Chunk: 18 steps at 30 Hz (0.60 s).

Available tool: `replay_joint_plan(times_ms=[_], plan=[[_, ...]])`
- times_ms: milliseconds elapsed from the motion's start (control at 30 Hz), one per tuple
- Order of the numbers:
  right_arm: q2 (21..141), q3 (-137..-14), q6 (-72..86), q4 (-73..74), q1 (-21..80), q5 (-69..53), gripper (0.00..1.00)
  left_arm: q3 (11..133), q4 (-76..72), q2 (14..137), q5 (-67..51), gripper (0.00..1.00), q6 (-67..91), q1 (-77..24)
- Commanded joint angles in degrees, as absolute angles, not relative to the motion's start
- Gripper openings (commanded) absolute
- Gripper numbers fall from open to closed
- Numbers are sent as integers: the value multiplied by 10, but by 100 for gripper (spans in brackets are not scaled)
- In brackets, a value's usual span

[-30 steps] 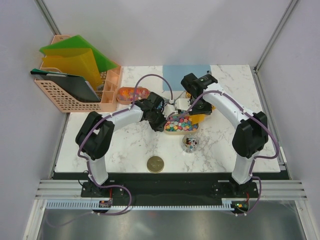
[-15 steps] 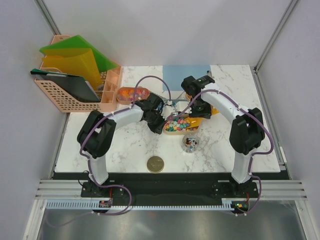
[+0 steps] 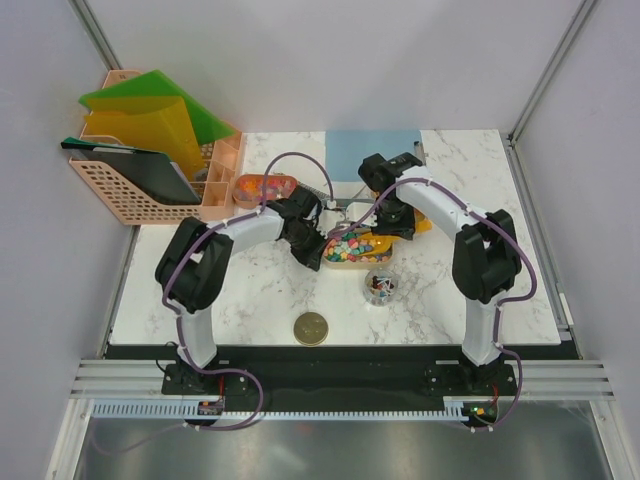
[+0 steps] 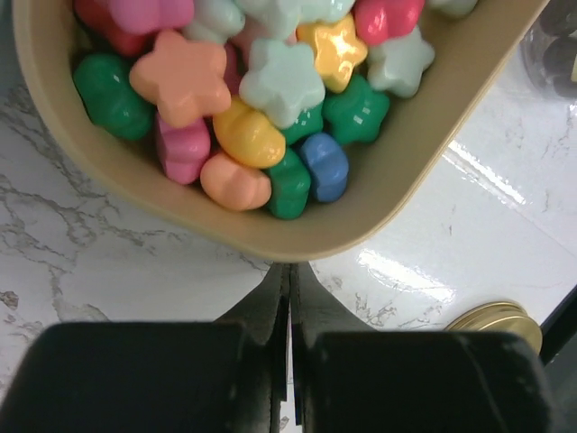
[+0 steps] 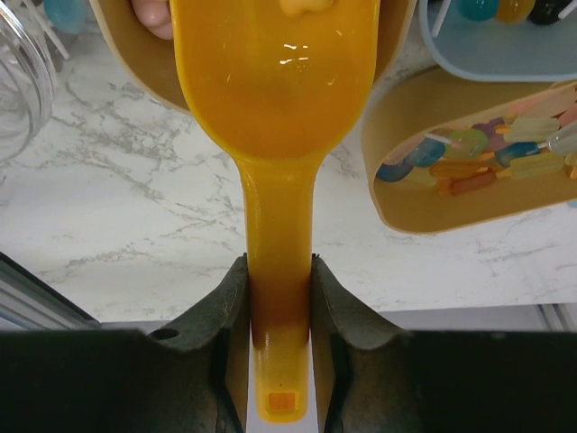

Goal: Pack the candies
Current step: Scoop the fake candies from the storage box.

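Note:
Pastel star-shaped candies [image 4: 270, 90] fill a tan oval tray [image 4: 433, 171] at the table's middle [image 3: 350, 247]. My left gripper [image 4: 290, 271] is shut with nothing between its fingers, and its tips touch the tray's near rim; from above it sits at the tray's left end [image 3: 318, 244]. My right gripper [image 5: 279, 280] is shut on the handle of the orange scoop [image 5: 279, 90], whose bowl reaches over the tray's edge. The top view has that gripper [image 3: 392, 216] just right of the tray. A second tan tray [image 5: 469, 194] holds orange and mixed candies.
A glass jar [image 3: 380, 287] with a few wrapped pieces stands in front of the tray, and a gold lid [image 3: 311, 328] lies nearer the front edge. Another candy tray [image 3: 263, 186] sits back left by a peach basket [image 3: 150, 205] of folders. A blue container [image 3: 372, 150] lies at the back.
My right arm has come down with the scoop, its bowl over the pastel tray. The tray and my left gripper have shifted slightly left.

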<state>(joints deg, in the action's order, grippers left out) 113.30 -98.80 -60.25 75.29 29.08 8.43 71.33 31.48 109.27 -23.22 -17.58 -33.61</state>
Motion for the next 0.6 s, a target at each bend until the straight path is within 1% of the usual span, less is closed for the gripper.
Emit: replay_joint_plan(times_ms=[0, 167, 367, 567], plan=[[1147, -969, -587, 686, 308, 40, 0, 730, 251, 1066, -307, 2, -147, -317], [1140, -963, -583, 677, 308, 33, 0, 705, 250, 1021, -322, 2, -163, -276], [1140, -964, -581, 666, 308, 26, 0, 675, 243, 991, -314, 2, -165, -259], [1160, -990, -571, 670, 308, 29, 0, 664, 209, 1019, -307, 2, -123, -258]])
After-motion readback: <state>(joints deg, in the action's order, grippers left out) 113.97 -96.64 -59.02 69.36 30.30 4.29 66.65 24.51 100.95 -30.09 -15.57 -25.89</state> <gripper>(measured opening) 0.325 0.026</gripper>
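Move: The right hand holds the orange scoop, its bowl in the tan candy box, whose middle is about 8 cm left, 1 cm back and some 7 cm below. The blue lollipop box is roughly 10 cm left and 6 cm ahead, the popsicle box 9 cm ahead and 2 cm left, the clear jar 9 cm back and 4 cm left. For the left hand, the candy box's middle is about 9 cm right and 3 cm ahead, level with the shut fingertips. Leftward and a little down, the right hand drives the scoop's bowl on along the candy box, about 3 cm, its grip unchanged and the bowl's end tipping up some 5 degrees. The left hand, fingers shut beside the box's left end, rises about 4.5 cm while going 3 cm forward and 2 cm left, its fingers tilting farther towards the right. ##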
